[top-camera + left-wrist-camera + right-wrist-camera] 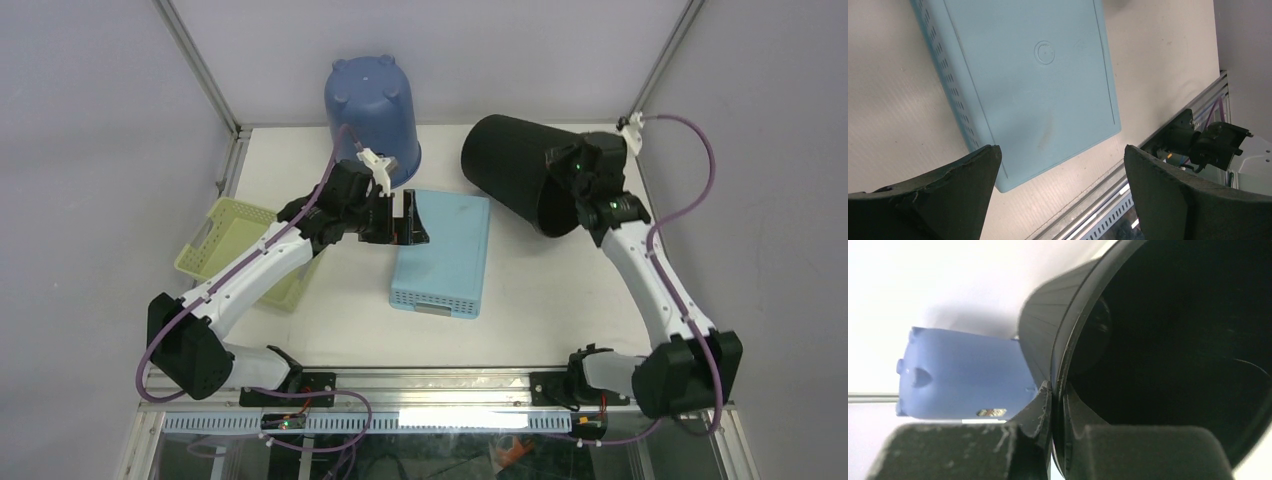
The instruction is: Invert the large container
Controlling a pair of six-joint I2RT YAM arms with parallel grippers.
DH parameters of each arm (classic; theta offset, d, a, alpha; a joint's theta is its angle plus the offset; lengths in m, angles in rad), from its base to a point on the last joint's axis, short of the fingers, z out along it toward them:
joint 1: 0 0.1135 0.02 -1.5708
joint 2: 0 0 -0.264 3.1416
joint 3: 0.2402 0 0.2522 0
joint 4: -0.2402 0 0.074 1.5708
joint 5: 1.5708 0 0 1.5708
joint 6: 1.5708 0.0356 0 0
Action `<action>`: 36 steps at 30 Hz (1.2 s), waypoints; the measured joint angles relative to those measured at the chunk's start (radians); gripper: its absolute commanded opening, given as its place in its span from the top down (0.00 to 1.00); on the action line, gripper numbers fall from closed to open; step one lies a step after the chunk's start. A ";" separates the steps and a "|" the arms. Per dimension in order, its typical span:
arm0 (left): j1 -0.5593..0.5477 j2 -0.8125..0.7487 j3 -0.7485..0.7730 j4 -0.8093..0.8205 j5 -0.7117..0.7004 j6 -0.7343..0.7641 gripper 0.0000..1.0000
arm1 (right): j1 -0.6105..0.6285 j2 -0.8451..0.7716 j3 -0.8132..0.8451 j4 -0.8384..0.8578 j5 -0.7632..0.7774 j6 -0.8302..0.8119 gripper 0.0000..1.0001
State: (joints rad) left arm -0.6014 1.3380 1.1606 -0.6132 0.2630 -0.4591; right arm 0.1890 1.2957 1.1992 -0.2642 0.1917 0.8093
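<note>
The large container (510, 165) is a black bucket at the back right, tipped on its side with its mouth facing the right arm. My right gripper (578, 190) is shut on its rim. In the right wrist view one finger lies outside the wall and one inside, and the gripper (1057, 390) pinches the container's (1048, 330) rim. My left gripper (410, 220) hovers open over the left edge of a light-blue basket (445, 255). Nothing lies between the open left gripper's (1063, 165) fingers.
The light-blue basket (1038, 80) lies upside down mid-table. A blue bucket (372, 105) stands upside down at the back, also visible as the blue bucket (963, 375) beyond the black one. A yellow-green basket (225, 245) sits at the left edge. Frame posts stand at the back corners.
</note>
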 measured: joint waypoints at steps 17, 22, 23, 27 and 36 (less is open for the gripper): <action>0.000 0.337 0.407 0.065 0.098 -0.006 0.01 | 0.007 -0.380 -0.378 -0.266 -0.016 0.126 0.34; 0.008 0.558 0.688 0.102 0.130 -0.016 0.01 | 0.005 -0.383 -0.329 -0.390 0.008 0.094 0.34; 0.014 0.603 0.739 0.111 0.140 -0.020 0.01 | 0.003 -0.383 -0.319 -0.405 0.014 0.084 0.34; 0.035 0.750 0.873 0.139 0.185 -0.034 0.01 | 0.000 -0.380 -0.261 -0.464 0.031 0.042 0.29; 0.078 0.936 0.964 0.160 0.213 -0.055 0.01 | -0.034 -0.273 -0.010 -0.546 0.060 -0.072 0.24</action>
State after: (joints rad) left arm -0.5236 2.2742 2.1242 -0.4530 0.4759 -0.5140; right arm 0.1547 1.0225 1.1889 -0.8101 0.2512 0.7368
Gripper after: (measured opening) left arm 0.987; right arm 0.766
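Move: The right hand already pinches the rim of the tipped black container, the large one; the container's middle lies about 7 cm to its left, 2 cm ahead and 11 cm lower. From the left hand, open and empty, that middle is some 25 cm right, 17 cm ahead and slightly lower. The upturned light-blue tray is about 8 cm right of the left hand, 1 cm ahead and 15 cm below; the upturned blue container stands 26 cm ahead and 7 cm left. The right hand pulls back some 14 cm and sinks about 10 cm while its fingers open and let go of the black container's rim, its fingertips tipping down nearly 20 degrees, then it climbs back about 7 cm and drifts right, staying open just off the mouth. Meanwhile the left hand, wide open, swings some 22 cm forward and 14 cm right towards the container's closed end, arching up and then sinking to about its starting height with a roll of roughly 15 degrees, and comes close with no contact to be seen. ##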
